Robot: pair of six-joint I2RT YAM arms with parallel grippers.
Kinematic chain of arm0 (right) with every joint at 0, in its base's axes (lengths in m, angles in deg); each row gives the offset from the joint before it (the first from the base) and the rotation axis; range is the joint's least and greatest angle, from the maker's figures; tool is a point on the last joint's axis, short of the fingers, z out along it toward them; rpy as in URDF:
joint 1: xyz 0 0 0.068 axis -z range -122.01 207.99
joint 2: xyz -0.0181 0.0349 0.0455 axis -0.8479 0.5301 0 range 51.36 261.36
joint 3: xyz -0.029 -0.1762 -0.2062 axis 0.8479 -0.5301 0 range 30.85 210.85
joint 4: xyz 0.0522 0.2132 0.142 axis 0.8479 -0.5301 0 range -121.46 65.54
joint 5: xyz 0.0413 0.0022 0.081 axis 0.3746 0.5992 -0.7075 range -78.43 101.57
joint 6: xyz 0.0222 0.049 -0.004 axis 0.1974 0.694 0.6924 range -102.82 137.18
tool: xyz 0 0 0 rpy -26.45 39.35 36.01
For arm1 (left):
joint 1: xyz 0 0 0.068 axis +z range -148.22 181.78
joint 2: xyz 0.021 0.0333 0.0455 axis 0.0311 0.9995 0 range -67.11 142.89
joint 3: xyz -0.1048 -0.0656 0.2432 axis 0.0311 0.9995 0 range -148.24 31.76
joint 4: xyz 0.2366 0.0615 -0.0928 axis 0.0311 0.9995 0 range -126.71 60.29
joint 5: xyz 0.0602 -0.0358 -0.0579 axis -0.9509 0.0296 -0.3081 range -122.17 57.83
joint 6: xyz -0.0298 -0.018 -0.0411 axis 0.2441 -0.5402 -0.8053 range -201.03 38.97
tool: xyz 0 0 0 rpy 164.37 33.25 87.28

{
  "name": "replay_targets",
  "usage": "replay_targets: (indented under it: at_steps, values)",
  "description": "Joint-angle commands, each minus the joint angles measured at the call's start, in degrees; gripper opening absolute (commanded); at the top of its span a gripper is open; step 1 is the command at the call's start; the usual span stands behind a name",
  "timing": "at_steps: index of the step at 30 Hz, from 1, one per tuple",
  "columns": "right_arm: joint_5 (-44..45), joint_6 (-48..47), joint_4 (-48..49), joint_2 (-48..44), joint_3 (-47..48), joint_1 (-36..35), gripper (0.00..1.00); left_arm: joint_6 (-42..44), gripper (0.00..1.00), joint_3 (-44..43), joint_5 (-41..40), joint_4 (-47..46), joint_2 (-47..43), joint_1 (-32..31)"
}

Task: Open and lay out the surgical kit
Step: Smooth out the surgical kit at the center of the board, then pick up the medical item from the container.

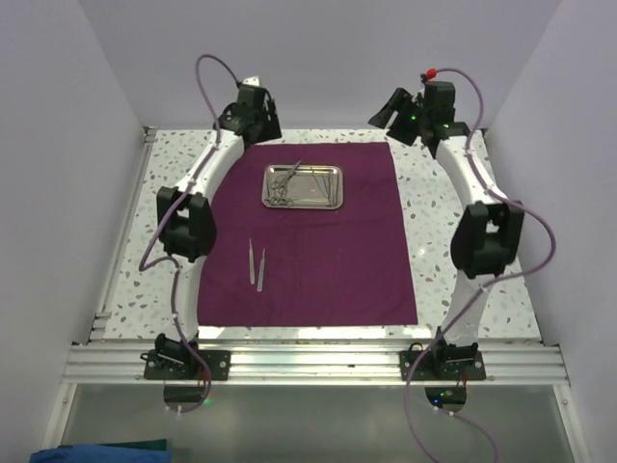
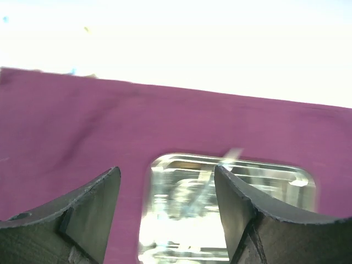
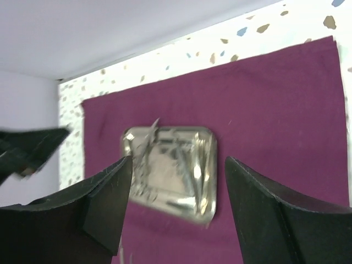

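The surgical kit's maroon cloth (image 1: 318,251) lies spread flat on the table. A shiny steel tray (image 1: 304,185) sits on its far half with thin silver instruments (image 1: 282,183) in it. Two tweezers (image 1: 256,263) lie on the cloth nearer left. My left gripper (image 1: 254,116) hovers over the cloth's far edge, left of centre, and my right gripper (image 1: 393,108) over the far right corner. The left gripper (image 2: 166,170) is open and empty, with the tray (image 2: 187,214) blurred below it. The right gripper (image 3: 179,159) is also open and empty to the right of the tray (image 3: 176,170).
The speckled tabletop (image 1: 443,203) shows around the cloth, with white walls on three sides. An aluminium rail (image 1: 308,365) carries both arm bases at the near edge. The left arm's dark gripper (image 3: 27,149) shows blurred at the left of the right wrist view.
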Motion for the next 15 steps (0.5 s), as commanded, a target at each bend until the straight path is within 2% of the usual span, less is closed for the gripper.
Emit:
replay_targets:
  at_steps: [1, 2, 5, 6, 8, 9, 15]
  values:
    - [-1.32, -1.14, -0.07, -14.05, -10.44, 0.16, 0.72, -2.67, 0.73, -1.87, -0.46, 0.72, 0.70, -4.76]
    - [-0.88, -1.32, -0.08, -17.12, -17.52, 0.16, 0.72, -2.93, 0.73, -1.52, -0.73, 0.63, 1.23, -5.64]
    - [-0.17, -2.02, -0.87, -28.11, -30.36, 0.16, 0.72, -3.28, 0.72, -1.95, -1.34, 0.28, 3.86, -9.07]
    - [-0.17, -2.28, -1.74, -33.35, -33.21, 0.16, 0.72, -3.46, 0.72, -2.04, -1.52, -0.24, 5.09, -10.38]
    - [0.09, -3.07, -2.88, -38.04, -40.31, 0.16, 0.72, -4.07, 0.72, -2.22, -1.96, -1.03, 6.32, -11.62]
    - [0.09, -3.25, -4.11, -42.76, -42.36, 0.16, 0.72, -4.25, 0.72, -2.22, -2.05, -2.26, 7.46, -12.67]
    - [2.20, -5.27, -11.49, -53.61, -51.69, -0.02, 0.72, -6.88, 0.70, -6.87, -5.20, -3.68, 13.00, -15.84]
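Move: The slim instruments in the tray's right half lie about 16 cm to the right of my left hand, some 5 cm back and 14 cm below. The tray's middle is about 5 cm left of them, level with them fore and aft; the scissors lie in its left half, roughly 6 cm right and 4 cm back of that hand. From my right hand, those instruments are about 16 cm left, 4 cm back and 18 cm down. I swing my empty left hand about 16 cm to the right and then down some 10 cm, drawing it a little back, to hover open over the right half of the tray, turning it slightly clockwise and tipping the fingers down. Meanwhile I pull my open right hand straight back about 24 cm, up in a shallow arc and down again, along the cloth's right side. ##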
